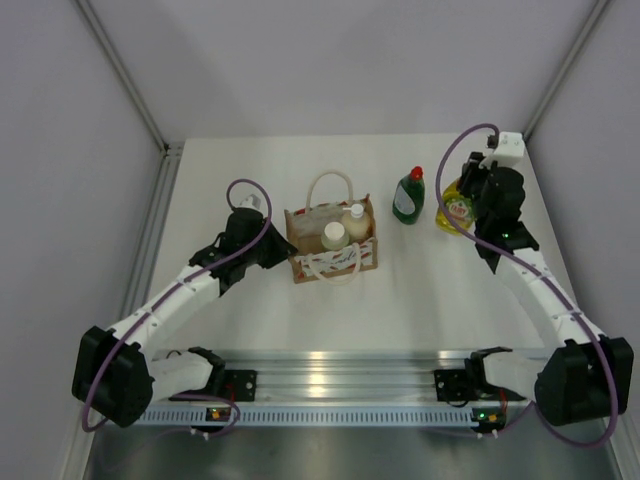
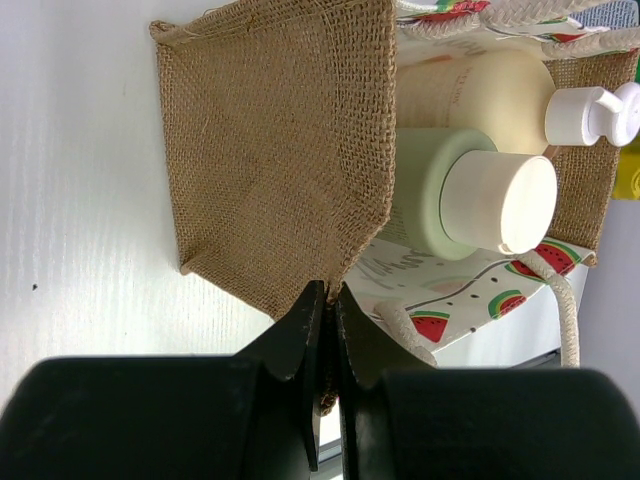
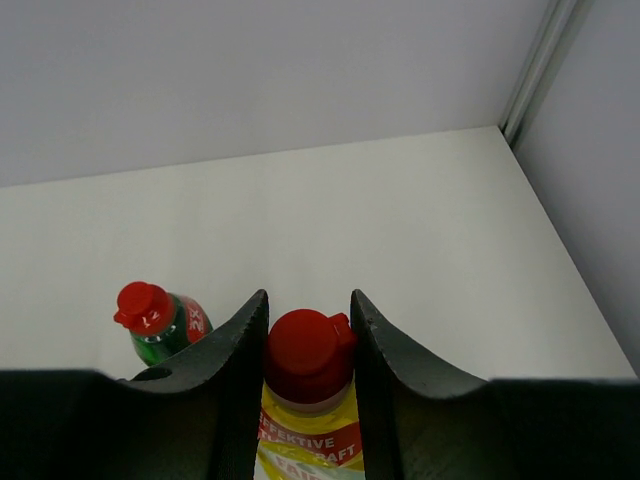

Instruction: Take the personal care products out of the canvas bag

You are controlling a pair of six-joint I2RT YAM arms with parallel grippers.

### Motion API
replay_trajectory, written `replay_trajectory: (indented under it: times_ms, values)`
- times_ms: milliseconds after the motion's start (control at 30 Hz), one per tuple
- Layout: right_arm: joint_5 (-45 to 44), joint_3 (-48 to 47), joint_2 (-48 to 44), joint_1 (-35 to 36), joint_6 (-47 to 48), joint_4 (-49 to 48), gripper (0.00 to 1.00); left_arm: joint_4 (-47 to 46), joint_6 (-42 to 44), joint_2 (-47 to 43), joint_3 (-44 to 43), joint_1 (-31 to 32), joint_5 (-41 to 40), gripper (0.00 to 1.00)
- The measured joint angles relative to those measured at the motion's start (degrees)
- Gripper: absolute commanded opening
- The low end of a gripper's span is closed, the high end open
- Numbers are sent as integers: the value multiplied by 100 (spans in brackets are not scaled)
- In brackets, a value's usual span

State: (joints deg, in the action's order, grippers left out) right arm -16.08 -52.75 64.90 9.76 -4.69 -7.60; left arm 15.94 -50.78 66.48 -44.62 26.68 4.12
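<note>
The canvas bag [image 1: 330,245] stands mid-table with its rope handles up. Inside it are a cream pump bottle [image 2: 500,85] and a pale greenish cylinder with a white cap [image 2: 470,195]. My left gripper [image 2: 330,295] is shut on the bag's burlap edge [image 2: 345,255], at the bag's left side [image 1: 290,250]. A dark green bottle with a red cap [image 1: 408,195] stands on the table right of the bag. Beside it is the yellow bottle with a red cap [image 3: 308,355]; my right gripper [image 3: 308,320] is shut on its cap, at the far right of the table [image 1: 470,205].
White walls close in the table at the back and both sides, with a metal post near the back right corner [image 3: 540,60]. An aluminium rail [image 1: 340,385] carrying both arm bases runs along the near edge.
</note>
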Motion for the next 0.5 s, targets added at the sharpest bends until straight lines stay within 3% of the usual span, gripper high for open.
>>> replay_trajectory:
  times_ms: [500]
  values:
    - [555,442,1480,-396,321,-2262,0,0,50,-2,0,0,37,8]
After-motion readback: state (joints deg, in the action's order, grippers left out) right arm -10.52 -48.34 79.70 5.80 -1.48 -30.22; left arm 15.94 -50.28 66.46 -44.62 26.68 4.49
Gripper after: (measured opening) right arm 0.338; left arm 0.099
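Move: The yellow bottle hangs by its red cap in the right hand; the free table it is bound for lies about 7 cm ahead, 1 cm to the right and 28 cm below. The green bottle stands roughly 7 cm ahead, 10 cm left, its middle 18 cm below; the canvas bag is level fore and aft, some 28 cm left and 24 cm down. For the left hand, pinching the bag's edge, that spot is about 12 cm ahead, 38 cm right, 14 cm below. The yellow bottle, still gripped by its red cap, is carried forward and down by the right hand in one slanting path, about 6 cm out and 5 cm lower, sinking fastest at first. It heads for the bare table to the right of the green bottle; the wrist hardly turns and the fingers keep their hold. ##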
